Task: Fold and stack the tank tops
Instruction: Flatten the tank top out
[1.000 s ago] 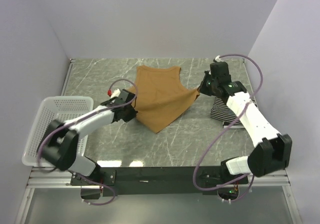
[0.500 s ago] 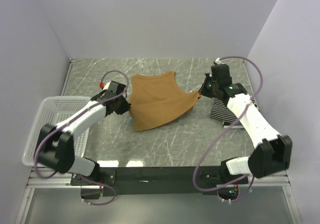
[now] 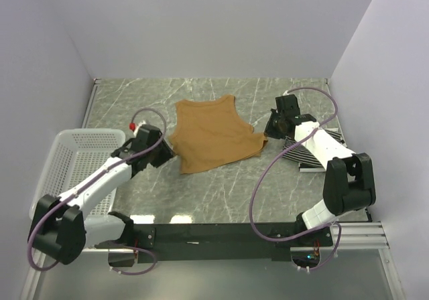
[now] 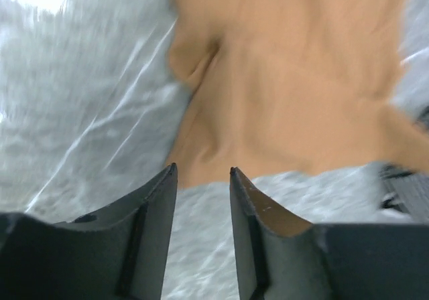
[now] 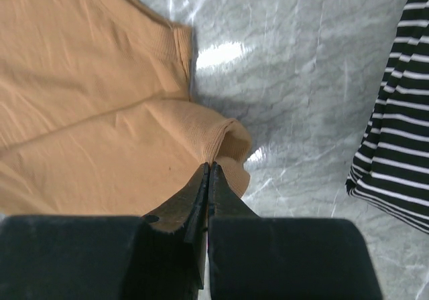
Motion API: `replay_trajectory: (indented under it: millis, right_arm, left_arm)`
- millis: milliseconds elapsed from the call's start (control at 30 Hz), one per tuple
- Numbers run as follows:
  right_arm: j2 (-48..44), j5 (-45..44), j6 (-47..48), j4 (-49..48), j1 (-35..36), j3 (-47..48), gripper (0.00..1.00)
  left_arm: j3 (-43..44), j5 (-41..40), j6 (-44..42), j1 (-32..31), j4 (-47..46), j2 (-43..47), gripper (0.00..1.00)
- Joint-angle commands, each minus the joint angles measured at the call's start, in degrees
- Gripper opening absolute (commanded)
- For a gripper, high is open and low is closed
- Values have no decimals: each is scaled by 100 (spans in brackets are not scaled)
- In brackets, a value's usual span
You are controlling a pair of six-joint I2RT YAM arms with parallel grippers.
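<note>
A plain tan-brown tank top lies spread on the marble table, mid-field. My left gripper sits just off its near-left edge. In the left wrist view that gripper is open with only table between its fingers, and the tan top lies just beyond the tips. My right gripper is shut on the top's right corner. In the right wrist view its tips pinch a bunched fold of the tan top. A black-and-white striped tank top lies partly under the right arm and also shows as striped cloth.
A white mesh basket stands at the table's left edge, beside the left arm. Walls close the table on the left, back and right. The right arm's cable loops over the near-right part of the table.
My left gripper opened, let go of the tan top's left edge and rose a little. The top settled flatter. The right gripper came lower and nearer, still holding its corner.
</note>
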State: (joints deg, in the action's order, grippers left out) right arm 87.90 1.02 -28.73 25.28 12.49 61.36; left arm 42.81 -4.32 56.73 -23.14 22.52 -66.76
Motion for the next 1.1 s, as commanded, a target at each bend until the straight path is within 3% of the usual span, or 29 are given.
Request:
replay_trajectory:
  millis: [0, 300, 467, 833, 1033, 1067]
  right_arm:
    - [-53, -49, -54, -401, -71, -63, 0]
    - [-97, 92, -89, -445, -80, -116, 0]
    - [-132, 109, -63, -436, -80, -142, 0]
    - [-238, 118, -71, -436, -80, -160, 0]
    - [-264, 144, -71, -419, -80, -168, 0]
    - [-299, 162, -71, -401, -80, -160, 0]
  left_arm:
    - [-431, 46, -13, -304, -274, -240, 41]
    - [-282, -350, -206, -719, -731, -1347, 45]
    - [-220, -377, -198, -736, -697, -1533, 39]
    - [-132, -298, -435, -771, -864, -1989, 38]
    - [-185, -333, -347, -780, -794, -2122, 22]
    - [-168, -350, -329, -780, -741, -2104, 15]
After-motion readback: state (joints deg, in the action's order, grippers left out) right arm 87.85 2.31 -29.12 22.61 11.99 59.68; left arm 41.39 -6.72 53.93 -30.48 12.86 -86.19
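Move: The tank top's near-left corner, lying on the table, is the left gripper's target: about 4 cm to the right of that hand, 1 cm back and 10 cm below. A rumpled bulge of the left side edge lies some 6 cm farther out than that corner and 1 cm to its left; the empty basket's middle stands roughly 28 cm to the hand's left and 3 cm back. From the right gripper, the corner is about 25 cm left, 9 cm back and 8 cm below. Bring the open left gripper down about 9 cm beside the tank top's near-left corner, drawing it back some 3 cm on the way and tipping it slightly steeper. Then slide it low, forward and to the right, onto the side edge and close the fingers to pinch the cloth there. Keep the right gripper shut on its gathered corner and nearly still. ##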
